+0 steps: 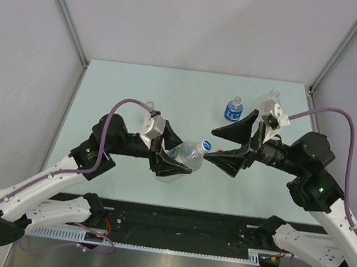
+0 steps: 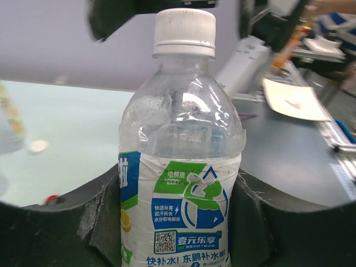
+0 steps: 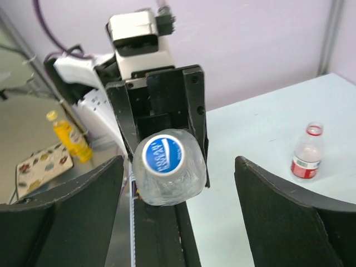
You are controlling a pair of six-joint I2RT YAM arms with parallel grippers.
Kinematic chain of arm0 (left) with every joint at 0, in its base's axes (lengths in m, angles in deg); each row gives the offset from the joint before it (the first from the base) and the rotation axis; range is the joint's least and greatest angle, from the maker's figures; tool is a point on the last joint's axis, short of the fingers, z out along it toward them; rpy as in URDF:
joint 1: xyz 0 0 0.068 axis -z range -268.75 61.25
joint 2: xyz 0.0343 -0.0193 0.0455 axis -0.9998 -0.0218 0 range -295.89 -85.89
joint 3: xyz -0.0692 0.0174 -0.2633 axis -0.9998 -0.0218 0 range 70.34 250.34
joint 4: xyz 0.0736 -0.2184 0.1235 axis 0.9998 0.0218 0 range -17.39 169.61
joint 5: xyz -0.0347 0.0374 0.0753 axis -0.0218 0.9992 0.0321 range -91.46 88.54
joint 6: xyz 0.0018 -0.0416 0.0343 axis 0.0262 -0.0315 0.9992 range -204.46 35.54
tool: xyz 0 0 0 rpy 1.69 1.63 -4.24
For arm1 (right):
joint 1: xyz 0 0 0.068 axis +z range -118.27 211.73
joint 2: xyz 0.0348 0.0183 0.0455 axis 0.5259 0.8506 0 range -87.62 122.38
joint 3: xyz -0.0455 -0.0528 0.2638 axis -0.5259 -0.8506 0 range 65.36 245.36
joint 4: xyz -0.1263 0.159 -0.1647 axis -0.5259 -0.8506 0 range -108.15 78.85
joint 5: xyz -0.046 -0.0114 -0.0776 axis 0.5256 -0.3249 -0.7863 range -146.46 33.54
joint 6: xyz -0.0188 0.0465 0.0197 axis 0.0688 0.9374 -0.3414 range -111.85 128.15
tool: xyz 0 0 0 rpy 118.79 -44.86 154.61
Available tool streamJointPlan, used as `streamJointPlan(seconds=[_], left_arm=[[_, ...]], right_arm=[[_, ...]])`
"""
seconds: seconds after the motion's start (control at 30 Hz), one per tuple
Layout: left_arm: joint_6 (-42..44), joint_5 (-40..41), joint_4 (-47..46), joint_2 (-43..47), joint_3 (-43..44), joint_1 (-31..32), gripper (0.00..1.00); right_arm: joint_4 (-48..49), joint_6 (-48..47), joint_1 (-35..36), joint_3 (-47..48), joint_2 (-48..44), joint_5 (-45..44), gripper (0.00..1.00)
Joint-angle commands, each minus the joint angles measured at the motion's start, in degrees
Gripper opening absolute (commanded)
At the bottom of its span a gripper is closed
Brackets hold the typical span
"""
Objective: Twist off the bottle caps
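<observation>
My left gripper (image 1: 176,162) is shut on a clear bottle (image 1: 187,155) with a white, blue and green label (image 2: 183,214). The bottle is held off the table, tipped so that its neck points at the right arm. Its cap (image 2: 184,32) is on, white at the sides and blue on top (image 3: 162,156). My right gripper (image 1: 216,145) is open, and its wide black fingers (image 3: 295,217) stand apart from the cap, which sits just ahead of their tips. The left gripper (image 2: 181,222) presses the label from both sides.
A small blue-labelled bottle (image 1: 233,109) stands upright on the table behind the right gripper. A small red-labelled bottle (image 3: 307,154) stands farther left. A loose white cap (image 2: 38,146) and a small red piece (image 2: 51,197) lie on the table surface.
</observation>
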Motion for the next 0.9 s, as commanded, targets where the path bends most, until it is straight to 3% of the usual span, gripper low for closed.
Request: streamJointPlan(seconds=[0.0,0.17,0.3,0.33,0.57,0.7,0.87], left_arm=[[4.7,17.2,0.1,2.6,-1.7,-0.2,0.0],[6.6,29.0,0.3,4.1,-3.0,0.9,0.0],[10.8,42.5,-0.3,5.8,-4.9,5.8,0.0],[11.4,49.0,-0.6,6.1,-5.4,6.7,0.0],[18.0,67.1,-3.4,6.3,-7.7,14.1,0.0],[20.9,73.6,-5.2,5.6,-8.1,17.5,0.0],[21.8,75.4,-6.0,4.8,-8.4,18.1,0.0]], right_arm=[[3.0,5.0,-0.2,0.5,-1.5,-11.2,0.85],[4.8,13.3,-0.2,0.5,-0.8,-22.9,0.85],[4.8,18.1,1.0,0.5,1.1,-29.1,0.84],[4.6,18.7,1.6,0.4,2.0,-32.2,0.84],[4.0,21.8,7.2,0.4,6.8,-43.5,0.83],[5.0,22.2,9.7,0.4,8.6,-47.1,0.83],[7.7,21.9,11.8,0.5,10.6,-48.2,0.82]])
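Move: The white cap on the bottle in the left hand is close off the open right fingertips: some 3 cm left of the right hand, 1 cm back and level. The bottle's middle is about 9 cm left, 1 cm back and 9 cm below that hand. On the table, some 42 cm down, the loose red cap lies 15 cm ahead and 7 cm right; the red-label bottle stands 21 cm ahead, 19 cm left and 31 cm lower. From the left hand, the white cap is about 6 cm right, level fore-and-aft and 9 cm up. The held bottle is carried about 10 cm forward and some 5 cm left, sinking slightly, while the left hand keeps its grip and turns about 50 degrees counter-clockwise. The empty right hand goes along with its cap, about 10 cm forward, rising a little before dipping and drifting left late, swinging clockwise with a downward tilt and rolling; its fingers stay wide open around the line to the cap. ##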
